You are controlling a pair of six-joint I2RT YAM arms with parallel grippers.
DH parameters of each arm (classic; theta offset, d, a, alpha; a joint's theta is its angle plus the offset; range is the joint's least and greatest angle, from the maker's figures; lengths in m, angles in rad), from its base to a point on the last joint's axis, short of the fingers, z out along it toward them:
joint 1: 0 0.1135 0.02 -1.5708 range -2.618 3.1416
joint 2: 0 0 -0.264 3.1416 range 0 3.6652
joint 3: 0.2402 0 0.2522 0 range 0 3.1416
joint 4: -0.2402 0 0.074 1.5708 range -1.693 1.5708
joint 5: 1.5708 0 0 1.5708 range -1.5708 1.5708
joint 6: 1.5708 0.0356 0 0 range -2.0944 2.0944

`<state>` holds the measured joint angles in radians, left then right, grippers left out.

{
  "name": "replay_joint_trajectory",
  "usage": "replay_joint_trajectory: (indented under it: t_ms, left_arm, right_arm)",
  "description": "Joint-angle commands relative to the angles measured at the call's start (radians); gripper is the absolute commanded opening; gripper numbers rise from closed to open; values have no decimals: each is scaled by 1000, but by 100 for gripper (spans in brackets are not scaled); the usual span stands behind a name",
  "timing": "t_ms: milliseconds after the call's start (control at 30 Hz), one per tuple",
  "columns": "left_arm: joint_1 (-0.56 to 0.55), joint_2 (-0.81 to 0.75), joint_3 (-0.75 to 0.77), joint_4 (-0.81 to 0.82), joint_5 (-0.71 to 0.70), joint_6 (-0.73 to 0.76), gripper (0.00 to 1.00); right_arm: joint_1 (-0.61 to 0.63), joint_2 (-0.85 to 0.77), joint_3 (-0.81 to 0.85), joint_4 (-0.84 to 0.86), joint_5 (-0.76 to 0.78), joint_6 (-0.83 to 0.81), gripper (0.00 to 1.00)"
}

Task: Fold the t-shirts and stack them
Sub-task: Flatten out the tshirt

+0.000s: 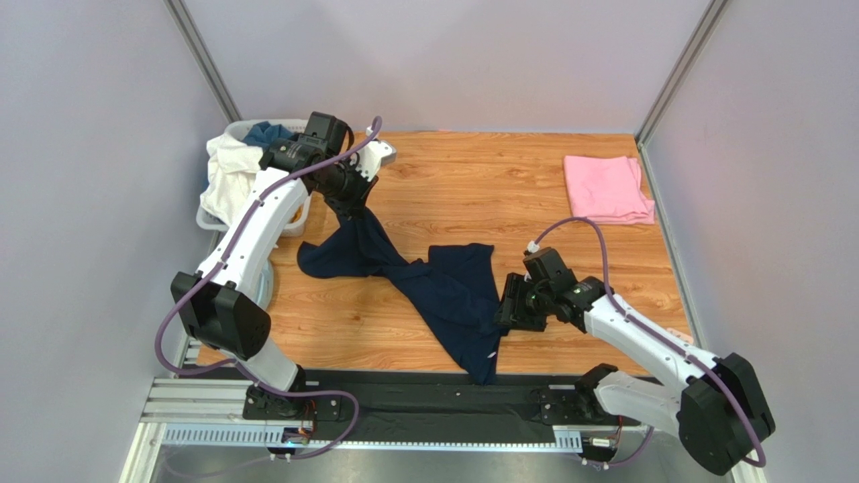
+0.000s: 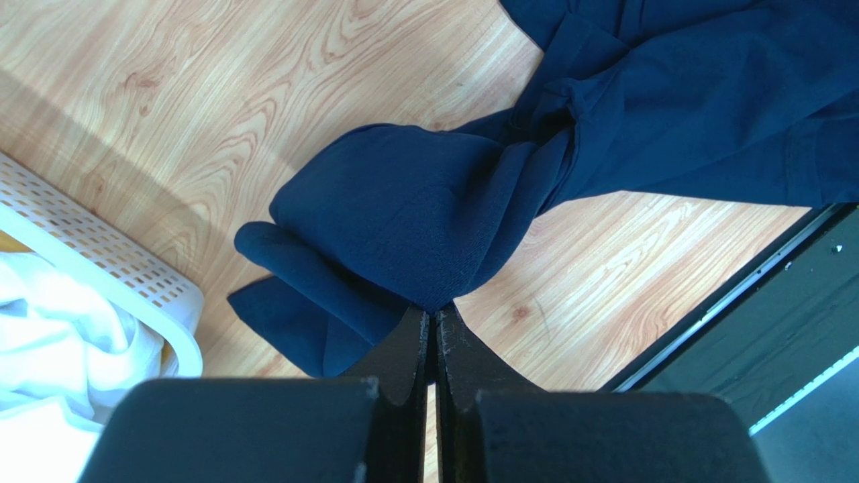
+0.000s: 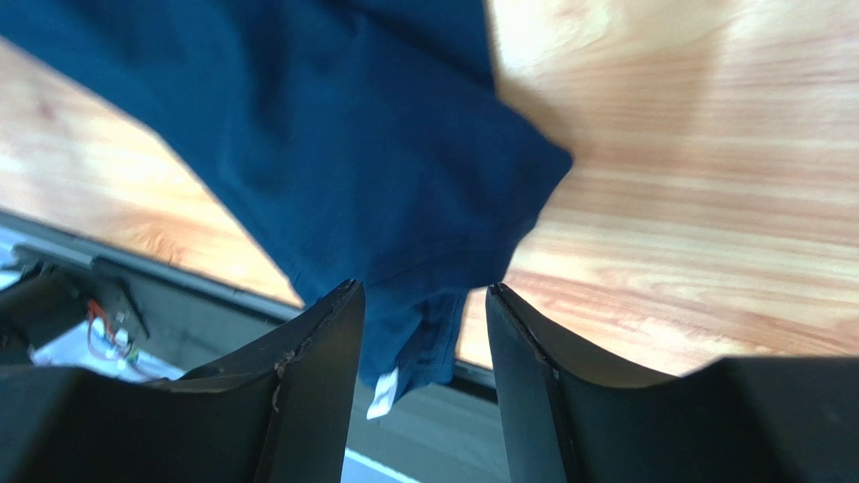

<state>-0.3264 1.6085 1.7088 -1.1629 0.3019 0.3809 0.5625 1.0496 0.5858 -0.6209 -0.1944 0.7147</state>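
Note:
A dark navy t-shirt (image 1: pixel 449 292) lies crumpled and twisted across the wooden table, its lower end draped over the front edge. My left gripper (image 1: pixel 352 206) is shut on a bunched part of the shirt at its back left end, and the cloth (image 2: pixel 403 211) hangs from the pinched fingertips of the left gripper (image 2: pixel 434 314). My right gripper (image 1: pixel 506 305) sits at the shirt's right edge. In the right wrist view the right gripper (image 3: pixel 423 292) is open and the navy cloth (image 3: pixel 333 131) with a white tag (image 3: pixel 383 392) shows beyond the gap. A folded pink t-shirt (image 1: pixel 605 188) rests at the back right.
A white perforated basket (image 1: pixel 214 215) holding white cloth (image 1: pixel 232 166) and a teal garment stands at the back left, close to the left arm. Grey walls enclose the table on three sides. A black rail (image 1: pixel 423 387) runs along the front edge.

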Motion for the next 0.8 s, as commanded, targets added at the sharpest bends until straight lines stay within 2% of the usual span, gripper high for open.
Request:
replay_joint_trajectory:
  t_ms: [0, 167, 300, 433, 467, 567, 633, 667, 767]
  left_arm:
    - [1, -10, 43, 5, 20, 3, 0]
    - [1, -12, 49, -1, 22, 3, 0]
    - [0, -6, 55, -4, 22, 3, 0]
    - [0, -1, 54, -3, 11, 3, 1]
    - [1, 1, 49, 3, 6, 0, 4]
    - [1, 4, 25, 34, -26, -8, 12]
    - [0, 7, 9, 66, -53, -14, 23]
    - [1, 8, -4, 74, -61, -19, 25]
    - [1, 22, -27, 106, -99, -31, 42]
  right_arm:
    - [5, 68, -14, 81, 84, 28, 53]
    - [5, 135, -20, 133, 85, 19, 51]
    - [4, 187, -33, 185, 52, 25, 46]
    - [5, 199, -55, 240, 13, 52, 28]
    - [5, 196, -57, 246, -2, 61, 17]
    - [5, 179, -38, 244, -10, 63, 0]
    - [4, 164, -9, 209, -5, 52, 0]
    - [-1, 144, 37, 187, 21, 28, 0]
    - [-54, 118, 168, 72, 78, -30, 0]
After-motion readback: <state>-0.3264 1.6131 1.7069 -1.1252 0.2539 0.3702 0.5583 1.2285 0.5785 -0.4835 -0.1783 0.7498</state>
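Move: The right hand hovers open over the navy t-shirt's right-hand edge: the loose corner there lies about 1 cm ahead, 1 cm left and 5 cm below. The shirt's white tag is roughly 6 cm back and 2 cm left; its far corner some 13 cm ahead and 2 cm left. The left hand still pinches the shirt's raised left end, with the crumpled heap about 20 cm below, 5 cm back and 2 cm left; the laundry basket is some 10 cm ahead, 18 cm left. The right fingers shut fully on the t-shirt's right-hand corner and pinch it, after dropping about 4 cm and edging slightly forward; with the cloth gripped the hand starts up again by a centimetre. Meanwhile the left hand, almost still until late, opens its fingers about a third, lets go of the raised end and eases about 1 cm forward. ##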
